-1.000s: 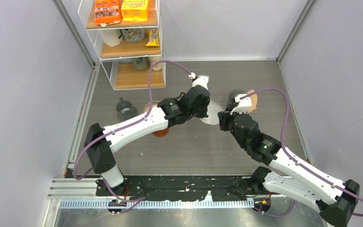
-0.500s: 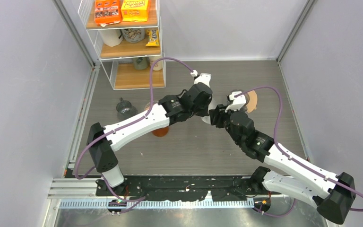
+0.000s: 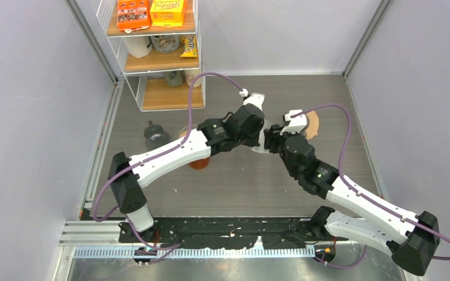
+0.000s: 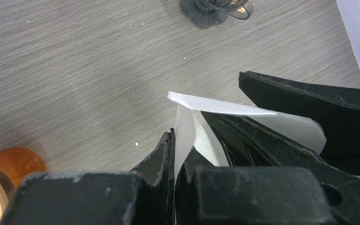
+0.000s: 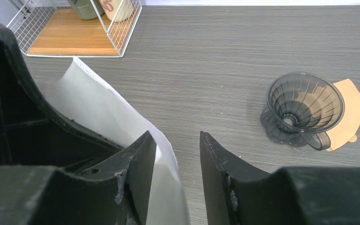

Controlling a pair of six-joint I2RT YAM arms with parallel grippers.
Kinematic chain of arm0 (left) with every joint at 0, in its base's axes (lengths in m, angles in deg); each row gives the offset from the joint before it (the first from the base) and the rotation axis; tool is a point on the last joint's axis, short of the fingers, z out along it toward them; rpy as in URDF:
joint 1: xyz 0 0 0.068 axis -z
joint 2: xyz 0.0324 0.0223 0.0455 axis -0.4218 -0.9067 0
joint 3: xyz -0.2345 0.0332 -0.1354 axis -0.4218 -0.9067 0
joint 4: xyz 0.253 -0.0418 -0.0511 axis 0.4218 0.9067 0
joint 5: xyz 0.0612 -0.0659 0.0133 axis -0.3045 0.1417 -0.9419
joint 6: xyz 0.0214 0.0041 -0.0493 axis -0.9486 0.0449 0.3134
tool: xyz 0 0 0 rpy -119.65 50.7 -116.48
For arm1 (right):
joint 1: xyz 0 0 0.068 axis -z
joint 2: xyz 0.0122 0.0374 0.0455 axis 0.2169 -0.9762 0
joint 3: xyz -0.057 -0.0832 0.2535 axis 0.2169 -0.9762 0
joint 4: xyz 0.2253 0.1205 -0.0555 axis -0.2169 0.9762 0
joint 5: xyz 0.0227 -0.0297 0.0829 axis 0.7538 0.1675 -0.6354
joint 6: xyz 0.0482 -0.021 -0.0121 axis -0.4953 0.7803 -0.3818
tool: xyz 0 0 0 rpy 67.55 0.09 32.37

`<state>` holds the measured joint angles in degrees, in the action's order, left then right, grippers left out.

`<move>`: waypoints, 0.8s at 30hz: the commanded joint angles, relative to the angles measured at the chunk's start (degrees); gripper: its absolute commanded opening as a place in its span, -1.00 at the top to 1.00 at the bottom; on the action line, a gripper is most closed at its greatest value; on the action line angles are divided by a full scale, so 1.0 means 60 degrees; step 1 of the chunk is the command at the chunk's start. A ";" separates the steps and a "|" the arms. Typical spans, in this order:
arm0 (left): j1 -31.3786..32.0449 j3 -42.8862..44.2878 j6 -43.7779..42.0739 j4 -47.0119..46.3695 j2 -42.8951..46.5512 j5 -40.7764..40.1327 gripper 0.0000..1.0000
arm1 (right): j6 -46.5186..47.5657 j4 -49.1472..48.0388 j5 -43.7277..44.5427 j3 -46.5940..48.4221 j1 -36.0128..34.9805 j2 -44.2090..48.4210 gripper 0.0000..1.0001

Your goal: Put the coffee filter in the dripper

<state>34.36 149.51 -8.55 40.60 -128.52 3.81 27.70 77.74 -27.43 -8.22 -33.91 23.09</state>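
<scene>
The white paper coffee filter (image 4: pixel 206 105) hangs above the table, one edge pinched in my left gripper (image 4: pixel 174 136), which is shut on it. My right gripper (image 5: pixel 176 136) is open, and the filter's (image 5: pixel 98 108) free edge lies against its left finger, in the gap between the fingers. From above, both grippers meet mid-table: the left gripper (image 3: pixel 256 136), the right gripper (image 3: pixel 272 140), and the filter (image 3: pixel 259 147) between them. The dark see-through dripper (image 5: pixel 304 105) stands upright on the table to the right, apart from both grippers.
A brown paper filter (image 5: pixel 349 112) lies under and behind the dripper. A wire shelf (image 3: pixel 152 52) with boxes and jars stands at the back left. An orange object (image 3: pixel 199 163) and a dark glass vessel (image 3: pixel 154 136) sit left of centre, under and beside the left arm.
My right gripper has moved slightly, still beside the filter, and has opened. The left gripper shifted slightly right, still holding the filter.
</scene>
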 commanded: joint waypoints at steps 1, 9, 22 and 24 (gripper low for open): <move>0.0090 0.0048 -0.0166 -0.0049 0.0127 0.0218 1.00 | 0.0319 -0.0682 0.0179 0.0426 -0.0014 -0.0195 0.16; 0.0069 -0.0092 -0.0190 0.0163 0.0179 -0.0165 1.00 | 0.0232 -0.0813 -0.0045 0.0103 -0.0024 0.0255 0.68; 0.0028 -0.0632 -0.0082 0.0174 0.0690 -0.0516 1.00 | 0.0200 0.0114 0.0461 -0.0049 -0.0030 0.0776 0.86; 0.0004 -0.0630 -0.0103 0.0163 0.0706 -0.0482 1.00 | 0.0182 0.0134 0.0308 -0.0034 -0.0020 0.0811 0.87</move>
<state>34.60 146.03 -8.79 41.15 -127.63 2.98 29.01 78.89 -27.39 -8.65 -34.04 26.30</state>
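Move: At the right hand's open fingers stands the white filter, its middle about 3 cm to the left and level. The black dripper lies roughly 11 cm ahead, 9 cm right and 17 cm below that hand, with the brown filter some 5 cm farther right. From the left hand, which already pinches the filter, the glass dripper is about 19 cm left, 2 cm ahead and 8 cm lower, above the amber carafe. Closing from about half open to nearly shut, the right fingers pinch the free edge of the white filter; that hand rises about 2 cm as they shut, then sinks roughly 1 cm while easing slightly back and right. The left hand keeps its shut grip on the opposite edge and lowers about 2 cm, drifting 1 cm left. ##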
